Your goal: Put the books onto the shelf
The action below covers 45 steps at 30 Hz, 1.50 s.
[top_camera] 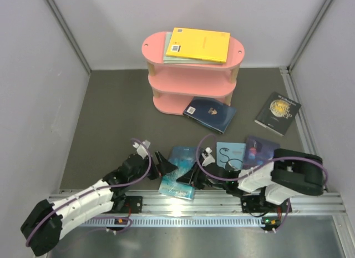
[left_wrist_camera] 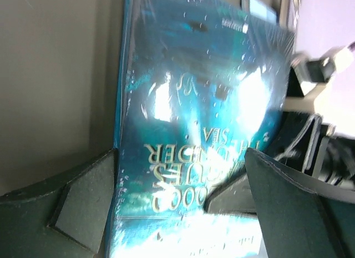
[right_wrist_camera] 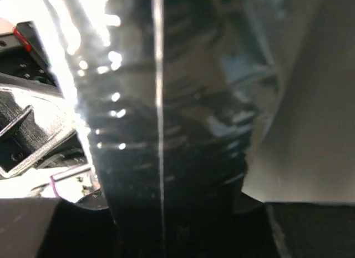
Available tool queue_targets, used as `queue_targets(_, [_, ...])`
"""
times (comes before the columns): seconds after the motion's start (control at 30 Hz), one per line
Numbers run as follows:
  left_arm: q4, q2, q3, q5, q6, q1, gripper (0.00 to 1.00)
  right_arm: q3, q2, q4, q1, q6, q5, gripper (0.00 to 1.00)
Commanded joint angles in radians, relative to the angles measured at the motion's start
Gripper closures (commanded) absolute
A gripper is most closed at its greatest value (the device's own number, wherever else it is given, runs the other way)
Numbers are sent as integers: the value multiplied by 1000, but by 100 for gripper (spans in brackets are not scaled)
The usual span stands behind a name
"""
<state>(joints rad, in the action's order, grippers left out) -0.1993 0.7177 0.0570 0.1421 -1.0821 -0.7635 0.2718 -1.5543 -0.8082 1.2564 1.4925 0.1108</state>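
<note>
The teal book (top_camera: 178, 173) lies at the near edge of the mat, between my two grippers. My left gripper (top_camera: 165, 165) is open at the book's left side. In the left wrist view its fingers straddle the glossy teal book (left_wrist_camera: 188, 102). My right gripper (top_camera: 195, 176) is closed on the book's right edge, and one of its dark fingers (left_wrist_camera: 233, 198) rests on the cover. The right wrist view shows that edge (right_wrist_camera: 161, 130) end-on between the jaws. The pink shelf (top_camera: 191, 75) holds a yellow book (top_camera: 199, 44) on a grey-green one (top_camera: 166, 50).
A navy book (top_camera: 211, 114) leans against the shelf's bottom tier. A black book with a gold emblem (top_camera: 278, 112) lies at the right. A light blue book (top_camera: 230, 153) and a purple book (top_camera: 260, 147) lie beside the right arm. Grey walls enclose the mat.
</note>
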Motion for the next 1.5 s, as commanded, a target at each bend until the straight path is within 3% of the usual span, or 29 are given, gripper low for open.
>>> queue_targets(0.0, [141, -88, 24, 154, -47, -33, 1, 16, 161, 475, 41, -102, 151, 100])
queue_targets(0.13, [196, -156, 56, 132, -19, -33, 1, 32, 420, 694, 58, -159, 225, 100])
queue_targets(0.23, [127, -176, 32, 157, -45, -33, 1, 32, 609, 759, 55, -195, 240, 100])
queue_targets(0.47, [-277, -167, -115, 238, -170, -33, 1, 6, 897, 733, 46, -270, 182, 100])
queue_targets(0.6, [-391, -127, -120, 263, -179, -31, 1, 12, 947, 681, 46, -302, 139, 100])
queue_targets(0.8, [-282, -75, -66, 260, -116, -33, 1, 17, 955, 545, 46, -330, 60, 100])
queue_targets(0.97, [-324, -43, -71, 258, -119, -34, 1, -29, 925, 319, 44, -321, -17, 100])
queue_targets(1.2, [-719, -1, -164, 327, -234, -34, 2, -126, 827, -24, 29, -295, -66, 100])
queue_targets(1.23, [-747, 3, -167, 338, -239, -34, 5, -135, 797, -57, 25, -288, -75, 100])
queue_targets(1.37, [-798, 5, -143, 376, -239, -42, 34, -161, 726, -186, -8, -281, -97, 100])
queue_targets(1.4, [-798, 3, -137, 382, -230, -49, 47, -158, 714, -219, -24, -282, -106, 100])
queue_targets(1.47, [-773, 2, -112, 383, -216, -57, 60, -151, 680, -252, -49, -276, -143, 100])
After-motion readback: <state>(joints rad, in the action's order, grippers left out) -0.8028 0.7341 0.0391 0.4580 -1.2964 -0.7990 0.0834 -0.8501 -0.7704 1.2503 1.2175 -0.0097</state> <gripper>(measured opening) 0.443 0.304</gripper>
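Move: The open left hand has the teal book's middle some 5 cm to its right, about level front to back and 2 cm lower. The right hand already grips that book's right edge, with its middle about 4 cm to the hand's left and 3 cm ahead. From the right hand, the light-blue book lies about 19 cm right and 6 cm ahead, the navy book 9 cm right and 28 cm ahead; both are some 3 cm lower. Keeping its pinch on the teal book's right edge, the right hand lifts it about 13 cm, drawing it right and slightly back, then coming partway left again. The left hand rises about as far beside the book's left edge, easing right and back, its fingertips swinging up some 30 degrees, and late on its wide-open fingers close to under half open around that edge. ##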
